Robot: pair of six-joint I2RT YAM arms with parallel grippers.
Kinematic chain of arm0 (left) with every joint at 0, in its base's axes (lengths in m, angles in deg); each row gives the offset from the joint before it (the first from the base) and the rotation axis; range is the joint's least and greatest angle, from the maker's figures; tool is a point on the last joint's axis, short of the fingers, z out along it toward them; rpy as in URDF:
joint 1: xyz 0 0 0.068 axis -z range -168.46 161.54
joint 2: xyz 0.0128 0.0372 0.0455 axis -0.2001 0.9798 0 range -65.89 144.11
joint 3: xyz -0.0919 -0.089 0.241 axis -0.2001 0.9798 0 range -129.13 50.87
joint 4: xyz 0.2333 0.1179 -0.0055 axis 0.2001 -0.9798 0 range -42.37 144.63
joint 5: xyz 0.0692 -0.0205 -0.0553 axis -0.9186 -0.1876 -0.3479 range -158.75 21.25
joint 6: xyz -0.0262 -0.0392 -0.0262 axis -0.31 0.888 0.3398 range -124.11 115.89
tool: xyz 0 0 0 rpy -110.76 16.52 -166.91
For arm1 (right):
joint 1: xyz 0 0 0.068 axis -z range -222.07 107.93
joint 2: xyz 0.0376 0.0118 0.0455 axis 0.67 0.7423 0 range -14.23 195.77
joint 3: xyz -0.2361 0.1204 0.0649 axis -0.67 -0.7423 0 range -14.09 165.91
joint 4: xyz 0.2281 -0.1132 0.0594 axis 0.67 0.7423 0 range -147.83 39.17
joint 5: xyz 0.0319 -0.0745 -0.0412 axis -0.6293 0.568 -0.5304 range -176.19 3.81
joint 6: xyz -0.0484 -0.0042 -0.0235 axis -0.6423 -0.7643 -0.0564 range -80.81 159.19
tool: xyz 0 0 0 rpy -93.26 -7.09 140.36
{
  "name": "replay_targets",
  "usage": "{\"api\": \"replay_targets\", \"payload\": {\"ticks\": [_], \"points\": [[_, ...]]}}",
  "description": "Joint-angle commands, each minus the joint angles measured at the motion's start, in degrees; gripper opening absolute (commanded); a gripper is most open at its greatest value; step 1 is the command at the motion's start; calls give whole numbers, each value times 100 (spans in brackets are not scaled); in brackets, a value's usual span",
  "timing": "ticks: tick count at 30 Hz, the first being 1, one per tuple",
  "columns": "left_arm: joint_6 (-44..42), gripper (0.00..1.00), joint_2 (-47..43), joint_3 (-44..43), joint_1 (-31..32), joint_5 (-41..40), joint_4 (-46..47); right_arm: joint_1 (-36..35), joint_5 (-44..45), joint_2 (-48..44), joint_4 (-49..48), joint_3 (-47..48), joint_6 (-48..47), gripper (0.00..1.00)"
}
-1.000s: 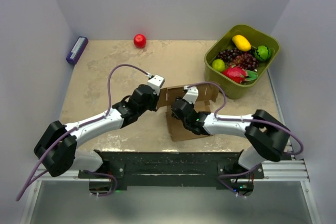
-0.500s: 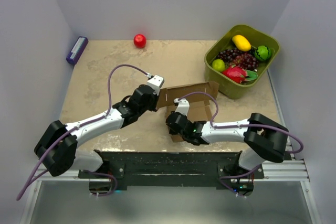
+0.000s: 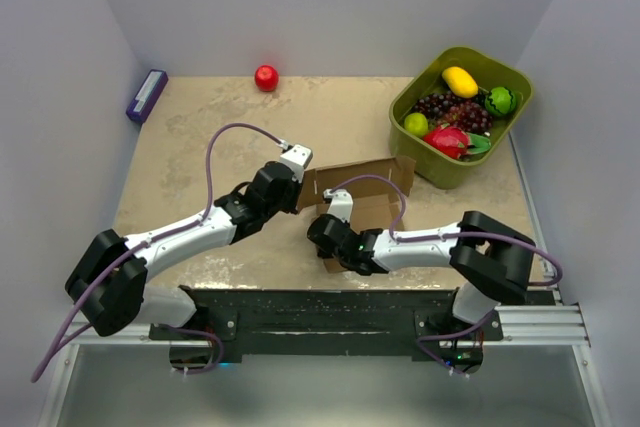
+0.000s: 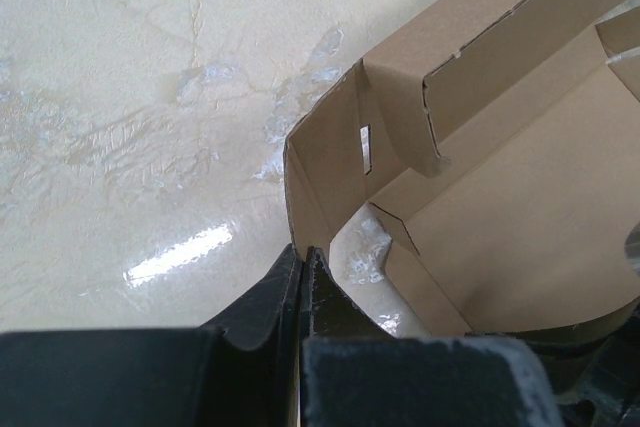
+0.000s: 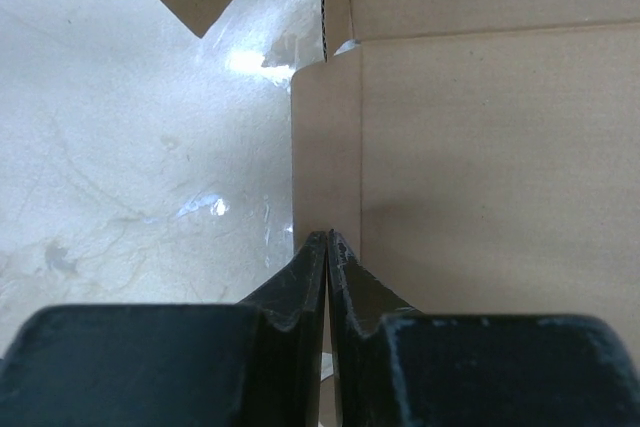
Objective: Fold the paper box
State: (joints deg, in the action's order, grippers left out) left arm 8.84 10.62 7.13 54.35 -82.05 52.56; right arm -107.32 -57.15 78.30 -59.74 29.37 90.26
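Observation:
The paper box point(image 3: 372, 213) is a brown cardboard blank lying at the table's middle, its rear wall point(image 3: 362, 175) standing up. My left gripper point(image 3: 300, 188) is shut on the rear wall's left end flap. In the left wrist view the flap's edge point(image 4: 296, 197) runs down between the closed left gripper point(image 4: 303, 253). My right gripper point(image 3: 324, 238) is low at the box's near left side. In the right wrist view the right gripper point(image 5: 328, 235) is shut at the narrow side strip point(image 5: 325, 147) of the paper box point(image 5: 480, 147), a thin sliver showing between the jaws.
A green bin point(image 3: 450, 173) of toy fruit stands at the back right, close to the box's right corner. A red apple point(image 3: 266, 78) lies at the back middle and a purple box point(image 3: 147, 96) at the back left. Bare tan table point(image 3: 200, 147) lies left of the box.
My right gripper has drawn back from the rear wall to the box's near left side and closed its jaws. The left gripper has kept its hold in place.

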Motion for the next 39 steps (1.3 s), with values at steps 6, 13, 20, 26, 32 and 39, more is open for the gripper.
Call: {"api": "replay_targets", "payload": {"ticks": [6,13,20,26,32,39], "points": [[41,0,-48,-231,-18,-41,13,-102,155,660,735,619,-9,8],[6,0,-110,-222,-18,-32,31,-102,14,934,1009,707,105,8],[-258,0,-154,-196,-18,-15,48,-84,58,29,1350,874,70,34],[-425,0,-198,-125,-9,-102,119,293,24,-1313,1501,752,-9,64],[-478,0,-224,-108,35,-191,119,1338,-819,-2588,448,-153,78,72],[-486,0,-242,-99,96,-199,119,2358,-1364,-3004,-467,-461,482,75]]}}
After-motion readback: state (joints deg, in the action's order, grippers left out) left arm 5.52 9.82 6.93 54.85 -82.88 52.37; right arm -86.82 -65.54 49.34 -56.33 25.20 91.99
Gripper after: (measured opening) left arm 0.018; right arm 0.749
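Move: The right hand, nearly shut, is down at the small side flap on the base panel's left edge: the flap's middle is about 3 cm ahead, 1 cm left and 1 cm below. The base panel's middle lies some 3 cm ahead and 9 cm right, about 1 cm lower; the raised back wall stands 14 cm ahead, 9 cm right and 4 cm up. From the left hand, which pinches the raised corner flap, the side flap lies level fore and aft, 4 cm right, 7 cm below. Down and to its left by 1–2 cm, the right hand noses its almost shut tips onto the side flap beside the crease, pauses there, then spreads its fingers wide and climbs fast, about 15 cm above its low point, swinging right and forward towards the raised back wall while rolling some 20 degrees left side up and turning a little clockwise. The left hand keeps its pinch on the corner flap, almost still. ##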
